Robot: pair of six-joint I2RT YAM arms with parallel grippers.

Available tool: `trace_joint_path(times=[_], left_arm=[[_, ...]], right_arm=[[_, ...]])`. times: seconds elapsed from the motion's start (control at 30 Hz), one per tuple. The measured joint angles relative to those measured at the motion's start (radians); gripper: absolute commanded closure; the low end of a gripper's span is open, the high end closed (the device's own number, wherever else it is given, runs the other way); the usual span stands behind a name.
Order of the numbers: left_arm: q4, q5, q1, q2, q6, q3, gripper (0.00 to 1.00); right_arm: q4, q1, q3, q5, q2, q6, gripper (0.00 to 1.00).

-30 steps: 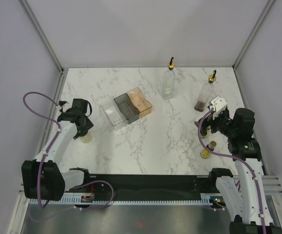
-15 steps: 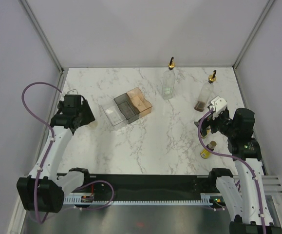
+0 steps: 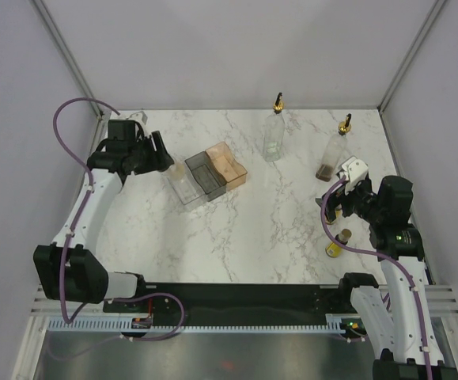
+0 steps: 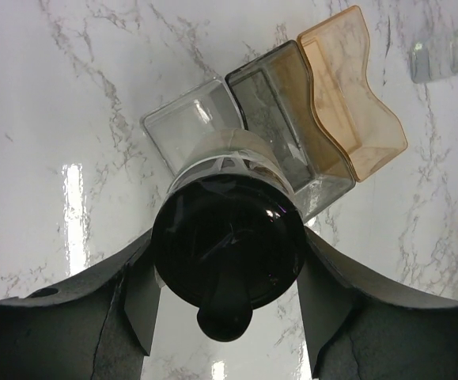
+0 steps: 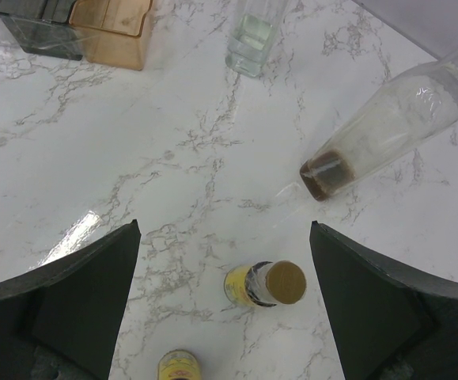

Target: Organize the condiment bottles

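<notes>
A short clear jar with a black lid (image 4: 227, 245) is off the table with my left gripper (image 4: 227, 237) shut on it. It hangs just above the near end of the clear bin (image 4: 183, 131). From above, the left gripper (image 3: 154, 155) sits at the left end of the bin row and hides part of the jar. My right gripper (image 5: 225, 231) stands open above two small yellow bottles with brown caps (image 5: 265, 283) (image 5: 179, 366) and touches neither. Two tall clear bottles with gold spouts (image 3: 273, 136) (image 3: 333, 155) stand at the back; the right one holds a little brown liquid (image 5: 327, 174).
Three bins stand side by side on the marble table (image 3: 268, 222): clear (image 3: 183, 184), grey (image 3: 205, 176) and orange (image 3: 227, 165). Metal frame posts and grey walls close the table at left, right and back. One yellow bottle (image 3: 335, 247) stands near the front right edge.
My left arm has lifted the black-lidded jar from the front left of the table and carried it back and right to the clear bin. The right arm has not moved.
</notes>
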Motion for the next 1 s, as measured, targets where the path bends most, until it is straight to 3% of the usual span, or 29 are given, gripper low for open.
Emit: trace_joint_path(times=[0.33,0.5,1.0], left_arm=[[0.003,0.063,-0.013,0.156,0.056,0.033,0.97],[0.002,0.058,-0.017,0.232,0.072,0.054,0.92],[0.017,-0.024,-0.053,0.374,0.104,0.129,0.5]], right_arm=[[0.0,0.0,0.0,0.0,0.001,-0.002,0.02],[0.0,0.0,0.0,0.0,0.007,-0.006,0.02],[0.0,0.0,-0.002,0.003,0.007,-0.012,0.02]])
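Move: The left hand holds the black-lidded jar; the clear box lies about 4 cm ahead, 4 cm right and 13 cm below. The grey box stands some 6 cm right of the clear one and 4 cm farther out, with the orange box another 6 cm right and 4 cm out beyond that. From the idle right hand, the clear box is roughly 43 cm left, 12 cm ahead and 14 cm below. Left hand lowers the gripped jar about 9 cm, easing 5 cm forward and tipping downward, into the clear box. ##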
